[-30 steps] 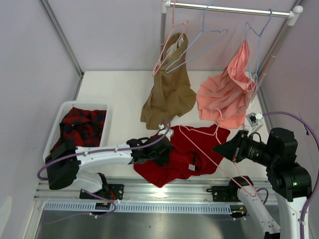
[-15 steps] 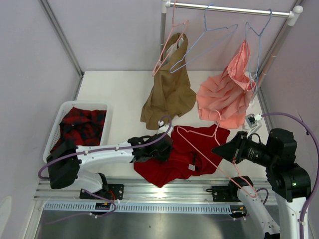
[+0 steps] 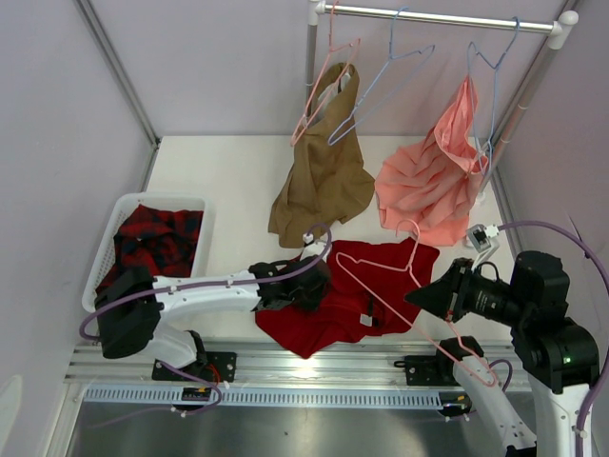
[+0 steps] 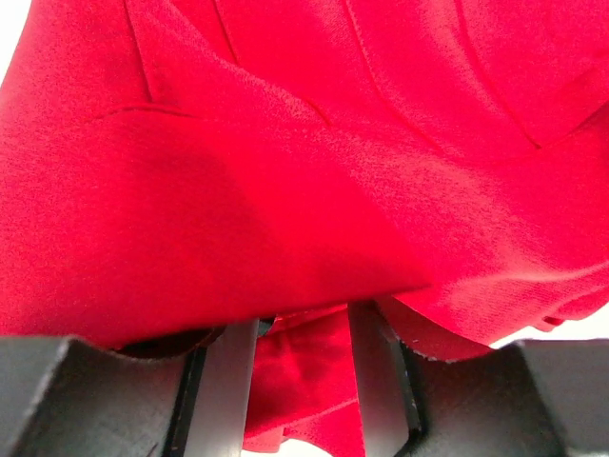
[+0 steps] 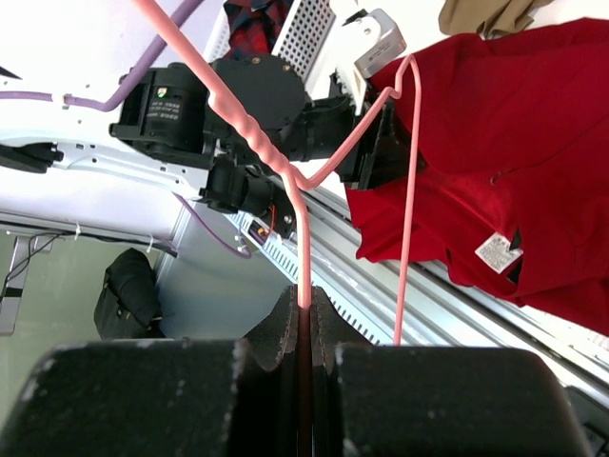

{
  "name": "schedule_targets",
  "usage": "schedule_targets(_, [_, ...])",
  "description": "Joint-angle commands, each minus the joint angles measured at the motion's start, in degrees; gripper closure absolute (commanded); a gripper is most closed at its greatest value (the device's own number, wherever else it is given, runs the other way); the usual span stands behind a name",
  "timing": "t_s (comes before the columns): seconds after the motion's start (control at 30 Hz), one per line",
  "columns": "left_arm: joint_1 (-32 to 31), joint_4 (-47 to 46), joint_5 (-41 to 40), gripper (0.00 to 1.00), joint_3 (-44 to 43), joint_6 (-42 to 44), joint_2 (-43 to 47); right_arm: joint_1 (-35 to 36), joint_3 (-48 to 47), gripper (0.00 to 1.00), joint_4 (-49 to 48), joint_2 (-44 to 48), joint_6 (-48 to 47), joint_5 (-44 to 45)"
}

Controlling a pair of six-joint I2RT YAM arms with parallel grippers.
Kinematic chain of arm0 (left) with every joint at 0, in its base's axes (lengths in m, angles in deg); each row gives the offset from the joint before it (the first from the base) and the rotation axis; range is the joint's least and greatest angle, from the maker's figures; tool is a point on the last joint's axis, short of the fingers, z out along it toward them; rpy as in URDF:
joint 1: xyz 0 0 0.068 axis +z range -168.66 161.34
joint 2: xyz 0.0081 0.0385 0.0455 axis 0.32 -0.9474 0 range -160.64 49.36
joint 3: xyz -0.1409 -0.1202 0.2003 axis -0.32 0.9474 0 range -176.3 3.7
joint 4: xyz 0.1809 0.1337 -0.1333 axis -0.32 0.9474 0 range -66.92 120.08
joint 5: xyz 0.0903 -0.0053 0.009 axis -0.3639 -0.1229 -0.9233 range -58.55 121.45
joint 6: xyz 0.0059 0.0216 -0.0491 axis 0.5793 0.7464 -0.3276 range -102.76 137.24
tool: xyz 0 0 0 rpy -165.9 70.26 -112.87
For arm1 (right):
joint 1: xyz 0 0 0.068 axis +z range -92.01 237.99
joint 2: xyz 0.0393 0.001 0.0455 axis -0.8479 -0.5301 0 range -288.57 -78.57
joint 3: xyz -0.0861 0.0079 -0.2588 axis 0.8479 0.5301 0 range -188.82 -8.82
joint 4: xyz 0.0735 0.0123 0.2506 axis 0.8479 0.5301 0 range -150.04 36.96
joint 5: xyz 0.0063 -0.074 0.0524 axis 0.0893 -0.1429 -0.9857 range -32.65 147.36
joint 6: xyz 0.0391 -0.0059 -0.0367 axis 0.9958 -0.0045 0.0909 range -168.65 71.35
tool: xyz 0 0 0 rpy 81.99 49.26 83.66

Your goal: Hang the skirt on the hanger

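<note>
The deep-red skirt (image 3: 376, 276) lies crumpled on the table in front of the arms. My left gripper (image 3: 306, 286) is pushed into its left edge. In the left wrist view the skirt (image 4: 285, 143) fills the frame, and a loose fold hangs between the parted fingers (image 4: 233, 381) of the left gripper (image 4: 303, 381). My right gripper (image 3: 411, 295) is shut on the pale-pink hanger (image 3: 415, 246), which it holds tilted over the skirt's right half. In the right wrist view the hanger (image 5: 303, 248) runs straight out of the closed right gripper (image 5: 306, 305), above the skirt (image 5: 514, 143).
A white basket (image 3: 195, 205) at the left holds a red-and-black plaid garment (image 3: 152, 243). A rail (image 3: 438, 17) at the back carries a tan garment (image 3: 324, 181), a salmon-pink garment (image 3: 428, 186) and light-blue hangers (image 3: 381, 81). A metal rail runs along the near table edge.
The right arm has drifted slightly to the near right, and the pink hanger has shifted a little with it. The empty blue hanger on the rail is swaying. The left gripper has stayed at the skirt's edge.
</note>
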Motion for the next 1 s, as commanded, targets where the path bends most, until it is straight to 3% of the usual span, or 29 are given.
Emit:
schedule_targets(0.0, [-0.29, -0.08, -1.99, 0.55, -0.73, -1.17, -2.04, -0.11, -1.58, 1.0, 0.98, 1.06, -0.92, -0.93])
schedule_targets(0.37, [-0.29, -2.01, -4.63, 0.55, 0.49, -2.05, -3.63, -0.29, -0.79, 1.0, 0.71, 0.88, -1.18, -1.54])
schedule_targets(0.6, [-0.29, -2.1, -3.31, 0.73, -0.12, -1.53, -3.9, -0.29, -0.09, 1.0, 0.45, 1.06, -0.83, -1.54])
schedule_targets(0.97, [-0.2, -1.4, -1.03, 0.89, -0.29, -1.61, 2.43, 0.15, 1.23, 1.0, 1.15, 0.97, -0.92, -2.6])
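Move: Just beneath the left fingertips, about 1 cm ahead and 2 cm down, lies the loose upper edge of the red skirt. The white label on the skirt is some 12 cm to this hand's right and 5 cm back; the hanging brown garment's lower part is about 13 cm ahead and 3 cm to the left. From the right hand, the skirt edge is roughly 9 cm ahead, 17 cm left and 27 cm below. Dipping about 2 cm into the skirt at its near-left edge, the left hand drifts barely forward and left. Once down, it closes its half-open fingers most of the way, pinching the red cloth between the pads, then starts back up by some 1.5 cm with the grip still closing. The right hand stays in place, keeping its shut hold on the pink hanger. ##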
